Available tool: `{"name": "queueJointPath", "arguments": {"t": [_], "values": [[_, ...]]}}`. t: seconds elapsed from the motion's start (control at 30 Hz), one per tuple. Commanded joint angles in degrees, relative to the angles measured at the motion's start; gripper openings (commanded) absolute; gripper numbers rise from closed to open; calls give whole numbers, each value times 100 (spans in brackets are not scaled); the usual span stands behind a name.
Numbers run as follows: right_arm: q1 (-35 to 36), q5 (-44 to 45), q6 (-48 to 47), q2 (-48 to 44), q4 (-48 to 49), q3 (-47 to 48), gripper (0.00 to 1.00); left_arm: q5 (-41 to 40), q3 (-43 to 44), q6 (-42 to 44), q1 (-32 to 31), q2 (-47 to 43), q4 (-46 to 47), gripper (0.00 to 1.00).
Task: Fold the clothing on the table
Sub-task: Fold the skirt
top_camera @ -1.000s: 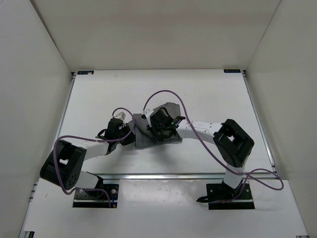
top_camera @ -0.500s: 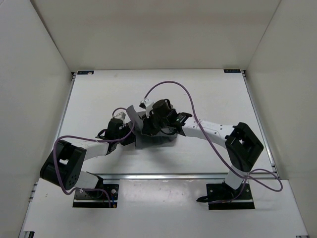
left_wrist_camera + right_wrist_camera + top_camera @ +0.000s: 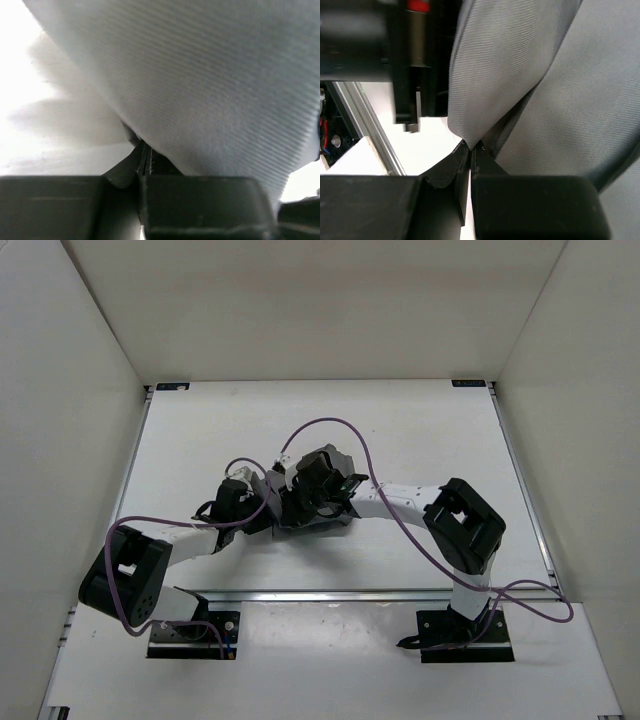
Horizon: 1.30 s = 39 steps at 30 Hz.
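The grey clothing (image 3: 322, 519) lies bunched near the middle of the white table (image 3: 420, 430), mostly covered by both grippers. My left gripper (image 3: 264, 502) is at its left side, shut on the clothing. In the left wrist view the ribbed grey clothing (image 3: 215, 85) fills much of the frame and runs down into the left gripper (image 3: 143, 152). My right gripper (image 3: 303, 487) sits just right of the left one, over the clothing. In the right wrist view the right gripper (image 3: 470, 146) pinches a fold of the clothing (image 3: 495, 65), with more fabric behind.
Purple cables (image 3: 330, 425) loop above both arms. The metal rail (image 3: 350, 593) marks the table's near edge, and white walls stand on three sides. Part of the left arm (image 3: 410, 60) shows black close by in the right wrist view.
My right gripper has carried its fold of clothing leftward, up to the left gripper, and the clothing is now bunched narrower. The left arm has hardly moved.
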Motion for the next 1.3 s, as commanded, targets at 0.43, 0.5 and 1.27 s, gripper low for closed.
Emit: {"name": "queueJointPath", "arguments": {"t": [0.43, 0.5, 1.27], "values": [[37, 53, -199, -78, 437, 29, 36, 46, 291, 300, 911, -2289, -1664, 39], [72, 71, -218, -708, 727, -242, 41, -8, 317, 249, 930, -2553, -1779, 40], [-2257, 923, 134, -4702, 877, -3241, 58, 1617, 502, 477, 552, -2606, -1526, 98]]}}
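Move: Just to the left of the right hand, about 3 cm left, 2 cm farther out and 7 cm lower, lies the left edge of the skirt, where the held flap is to be laid. From the same hand the skirt's middle is some 8 cm ahead, 6 cm right and 7 cm below. The left hand is down at that left edge, whose middle is about 3 cm ahead and 1 cm left of it, at its own height; the skirt's middle lies roughly 8 cm ahead and 9 cm right of it. Lowering the held flap about 4 cm onto the skirt's left edge, the right hand opens, then climbs away and sweeps some 20 cm right across the skirt, turning about 30 degrees clockwise and sinking again at the end. The left hand opens first, letting go of the edge, rises about 13 cm drifting left, then eases down, right and slightly back, fingers opening wider. ##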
